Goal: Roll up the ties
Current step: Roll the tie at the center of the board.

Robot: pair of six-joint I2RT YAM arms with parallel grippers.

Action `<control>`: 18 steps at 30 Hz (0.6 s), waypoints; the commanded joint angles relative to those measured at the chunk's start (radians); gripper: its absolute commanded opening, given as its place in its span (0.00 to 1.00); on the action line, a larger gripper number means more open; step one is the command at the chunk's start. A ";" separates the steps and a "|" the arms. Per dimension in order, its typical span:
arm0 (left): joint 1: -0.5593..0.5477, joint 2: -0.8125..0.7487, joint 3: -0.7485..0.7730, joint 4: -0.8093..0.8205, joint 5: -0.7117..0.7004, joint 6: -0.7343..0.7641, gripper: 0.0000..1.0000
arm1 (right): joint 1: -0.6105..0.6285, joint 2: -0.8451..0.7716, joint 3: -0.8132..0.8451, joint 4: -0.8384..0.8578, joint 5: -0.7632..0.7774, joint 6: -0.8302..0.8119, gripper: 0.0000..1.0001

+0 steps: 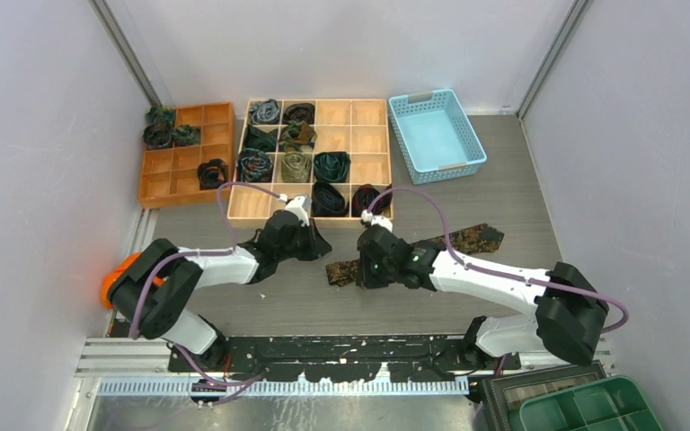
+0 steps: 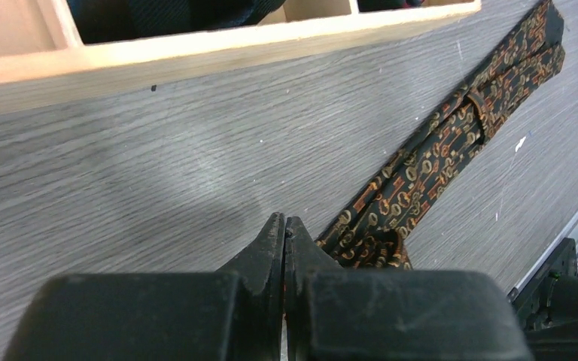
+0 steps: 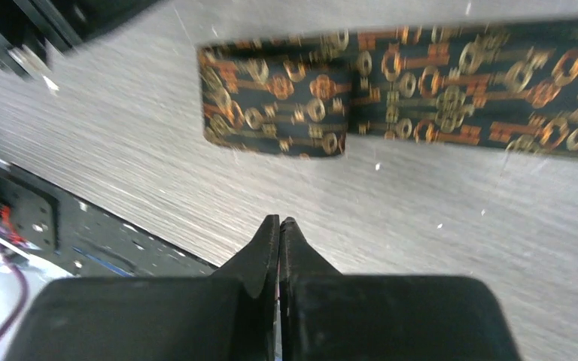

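Observation:
A dark tie (image 1: 449,244) with a gold and orange key pattern lies flat as a long strip on the grey table, and its left end (image 3: 271,105) is folded over. My right gripper (image 1: 362,269) hangs over that folded end, in the right wrist view (image 3: 279,222) shut and empty, just short of the fabric. My left gripper (image 1: 316,244) is a little to the left, between the tie and the wooden tray, in the left wrist view (image 2: 284,222) also shut on nothing, with the strip (image 2: 451,143) running off to its right. Several rolled ties (image 1: 331,166) sit in tray compartments.
The wooden grid tray (image 1: 370,142) stands just behind both grippers, its front wall (image 2: 196,53) close to the left one. An orange tray (image 1: 166,180) with a few rolled ties is at back left, a blue basket (image 1: 436,135) at back right. An orange cloth lump (image 1: 112,283) lies by the left arm's base.

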 commanded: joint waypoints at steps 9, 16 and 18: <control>0.016 0.160 -0.054 0.280 0.184 -0.039 0.00 | 0.133 0.158 -0.107 0.206 0.138 0.188 0.01; 0.015 0.156 -0.077 0.281 0.193 -0.040 0.00 | 0.161 0.281 -0.086 0.241 0.234 0.225 0.01; 0.014 0.152 -0.085 0.279 0.191 -0.042 0.00 | 0.162 0.311 -0.066 0.237 0.268 0.224 0.02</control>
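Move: The rolled end of the tie lies about 7 cm below the right hand, some 3 cm to its left and 1 cm ahead. From the left hand that end is about 5 cm back, 4 cm to the right and 4 cm below. The tie's flat length runs off from it, its middle some 6 cm ahead and 16 cm right of the right hand. In the tray, the black roll stands about 14 cm straight ahead of the left hand. The tie's rolled end is closed in on from two sides with both grippers kept shut. The right hand sinks about 7.5 cm, first drawing back some 3 cm, then swinging left and slightly forward so its tips come low to the near edge of the roll. The left hand sinks about 3 cm while easing back and right towards the roll's left side, then nearly halts there. ##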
